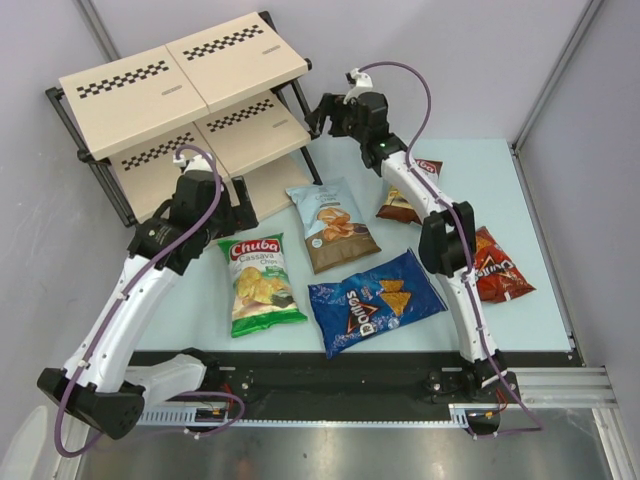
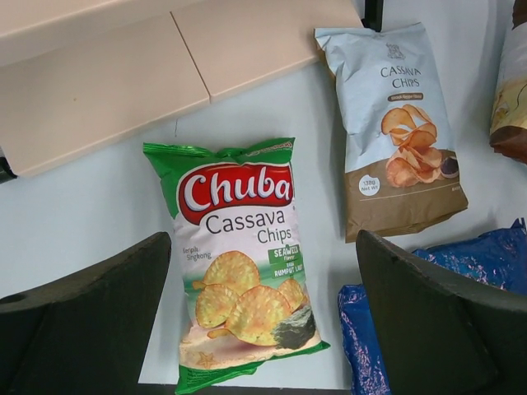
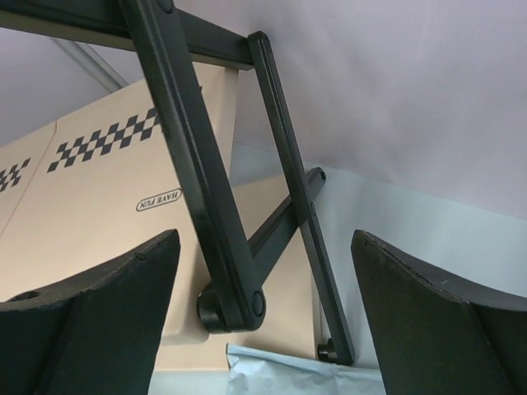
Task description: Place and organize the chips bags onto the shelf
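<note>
Five chips bags lie flat on the pale table. The green-white Chuba bag point(image 1: 260, 285) point(image 2: 243, 255) is left of the big blue Doritos bag point(image 1: 375, 300) point(image 2: 486, 263). Behind them lie the pale blue-and-brown bag point(image 1: 333, 225) point(image 2: 399, 123) point(image 3: 280, 374), a small dark bag point(image 1: 410, 195) point(image 2: 512, 90) and a red Doritos bag point(image 1: 497, 265). The shelf point(image 1: 185, 75) point(image 2: 123, 74) point(image 3: 90, 189) stands at the back left, and no bags show on its boards. My left gripper point(image 1: 235, 210) point(image 2: 263, 321) hovers open above the green bag. My right gripper point(image 1: 322, 118) point(image 3: 263, 321) is open and empty, beside the shelf's right frame.
The shelf's black frame legs point(image 3: 214, 189) cross right in front of the right gripper. The right arm point(image 1: 445, 240) stretches over the table between the small dark bag and the red bag. Grey walls close in the back and both sides.
</note>
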Robot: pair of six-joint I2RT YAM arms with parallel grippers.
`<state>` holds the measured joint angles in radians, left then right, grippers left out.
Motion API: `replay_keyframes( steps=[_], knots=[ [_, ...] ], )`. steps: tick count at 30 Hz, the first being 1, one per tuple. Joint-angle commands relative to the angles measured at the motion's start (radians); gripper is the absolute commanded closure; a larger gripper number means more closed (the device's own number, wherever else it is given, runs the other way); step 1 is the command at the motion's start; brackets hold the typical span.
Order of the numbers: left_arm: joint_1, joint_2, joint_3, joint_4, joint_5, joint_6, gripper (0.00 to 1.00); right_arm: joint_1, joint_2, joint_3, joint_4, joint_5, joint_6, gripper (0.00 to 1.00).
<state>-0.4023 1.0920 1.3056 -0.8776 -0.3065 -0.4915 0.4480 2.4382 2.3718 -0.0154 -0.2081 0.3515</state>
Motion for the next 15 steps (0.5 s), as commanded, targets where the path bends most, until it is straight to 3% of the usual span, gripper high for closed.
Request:
replay_keyframes(
  steps=[1, 6, 9, 12, 13, 15],
  knots=[
    [0.008, -0.018, 0.026, 0.012, -0.011, 0.021, 0.00, 0.006, 0.050, 0.029, 0.141, -0.007, 0.056, 0.12],
    [0.010, -0.018, 0.023, 0.005, -0.019, 0.019, 0.00, 0.015, 0.104, 0.035, 0.204, 0.010, 0.099, 0.17],
    [0.010, -0.014, 0.023, 0.000, -0.028, 0.022, 0.00, 0.014, 0.131, 0.043, 0.271, -0.016, 0.113, 0.27],
    [0.011, 0.008, 0.030, -0.009, -0.028, 0.024, 0.00, 0.005, 0.186, 0.101, 0.307, -0.025, 0.142, 0.44],
    [0.011, 0.014, 0.037, -0.014, -0.025, 0.027, 0.00, 0.003, 0.199, 0.134, 0.316, -0.028, 0.155, 0.57],
    [0.011, 0.034, 0.043, -0.015, -0.017, 0.030, 0.00, -0.002, 0.206, 0.139, 0.319, -0.039, 0.179, 0.69]
  ],
)
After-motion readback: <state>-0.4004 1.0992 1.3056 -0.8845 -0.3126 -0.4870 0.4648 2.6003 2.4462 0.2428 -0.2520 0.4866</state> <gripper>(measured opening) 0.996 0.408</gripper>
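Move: The shelf's black front-right post, near its lower joint, stands about 3 cm ahead of the open right hand, 4 cm to its left and 3 cm below. From the right hand, the light-blue chips bag lies some 14 cm back, 3 cm left and 26 cm down; the brown Chuba bag about 5 cm back, 16 cm right and as low. From the idle left hand the post is roughly 33 cm ahead, 16 cm right and 2 cm lower. The right hand slides about 4 cm left and slightly forward onto the post, fingers closing halfway around it. ##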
